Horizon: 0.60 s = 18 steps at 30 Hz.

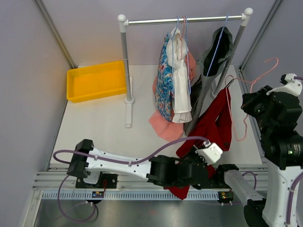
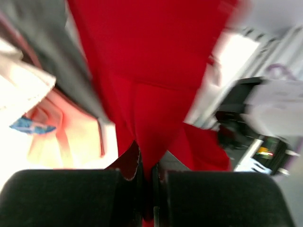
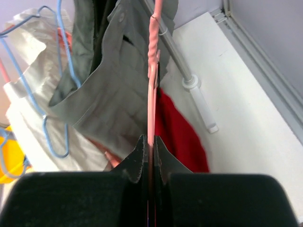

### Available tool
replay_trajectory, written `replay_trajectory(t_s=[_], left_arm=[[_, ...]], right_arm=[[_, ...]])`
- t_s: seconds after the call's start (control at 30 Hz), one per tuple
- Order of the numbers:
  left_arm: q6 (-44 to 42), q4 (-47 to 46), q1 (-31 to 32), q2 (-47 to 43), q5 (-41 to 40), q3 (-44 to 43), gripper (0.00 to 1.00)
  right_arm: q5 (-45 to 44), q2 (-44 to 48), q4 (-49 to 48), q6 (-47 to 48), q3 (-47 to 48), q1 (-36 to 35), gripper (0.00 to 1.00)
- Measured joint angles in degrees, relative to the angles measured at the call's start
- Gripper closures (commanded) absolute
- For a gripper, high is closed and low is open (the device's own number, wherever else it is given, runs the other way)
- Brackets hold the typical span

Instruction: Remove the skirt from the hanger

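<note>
The red skirt [image 1: 212,124] hangs from a pink wire hanger [image 1: 246,90] at the right front of the table. My left gripper [image 1: 211,166] is shut on the skirt's lower part; in the left wrist view the red cloth [image 2: 151,94] runs up from between the closed fingers of my left gripper [image 2: 148,176]. My right gripper [image 1: 262,94] is shut on the pink hanger and holds it off the rail. In the right wrist view the hanger wire [image 3: 152,85] passes straight between the closed fingers of my right gripper [image 3: 149,150], with the red skirt [image 3: 180,137] below.
A clothes rack [image 1: 184,21] stands at the back with a floral garment [image 1: 164,80], a white garment [image 1: 180,85] and a grey garment [image 1: 215,56] on blue and pink hangers. A pink cloth [image 1: 165,125] lies beneath. A yellow bin [image 1: 96,80] sits back left.
</note>
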State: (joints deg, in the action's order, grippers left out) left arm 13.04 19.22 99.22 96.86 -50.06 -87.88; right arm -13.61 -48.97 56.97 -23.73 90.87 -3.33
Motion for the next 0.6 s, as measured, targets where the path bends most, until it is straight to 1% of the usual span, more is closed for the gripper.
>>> replay_trajectory(t_s=[0.1,0.17,0.23,0.33,0.4,0.5,0.53,0.6], left_arm=[[3.08,0.22,-6.05,1.99,3.82,0.24,1.0],[5.22,0.68,-11.72,3.8,6.99,-0.37,1.0],[6.6,1.53,-17.14,6.82,9.46,-2.56,1.0],[7.1,2.27,-24.26,12.76,11.43,-6.99,1.0],[7.37,4.48,-27.52,16.79,12.61,-10.84,1.0],[8.59,7.85,-30.42,22.21,14.45,-17.97,1.0],[9.35,9.84,-31.39,24.0,15.04,-21.07,1.0],[10.25,11.43,-32.37,25.16,15.63,-23.8,1.0]], right_arm=[[2.89,3.48,2.16,-1.57,-0.02,0.02,1.0],[4.87,5.79,4.09,-2.54,0.42,0.02,1.0],[6.67,6.88,7.1,-3.17,3.28,0.07,1.0],[10.12,5.95,12.48,-4.28,11.63,0.07,1.0],[12.55,4.92,15.08,-5.64,17.2,0.07,1.0],[16.11,3.98,18.45,-8.44,22.73,0.09,1.0],[17.18,3.93,19.32,-9.57,23.52,0.09,1.0],[19.37,4.26,19.85,-11.19,22.23,0.09,1.0]])
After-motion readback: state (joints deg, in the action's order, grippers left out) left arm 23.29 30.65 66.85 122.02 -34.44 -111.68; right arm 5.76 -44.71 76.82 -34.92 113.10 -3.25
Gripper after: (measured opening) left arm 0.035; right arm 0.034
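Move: The skirt's black strap hangs on the hanger's left end, about 27 cm ahead of the left hand, 6 cm to its right and some 12 cm higher. The grey garment's middle is about 25 cm ahead of that hand, 3 cm left and 8 cm up, the white one's roughly 11 cm farther left and level with it. From the right hand the strap is about 9 cm ahead, 7 cm left, slightly lower. The skirt, still pinched in the shut left fingers, is carried quickly forward some 24 cm and down about 10 cm, in under the hanger's left end beside the grey garment, that hand swinging counter-clockwise. The right hand keeps its pinch on the hanger and draws it back about 12 cm, also left and up, rolling its left side up and turning counter-clockwise. ##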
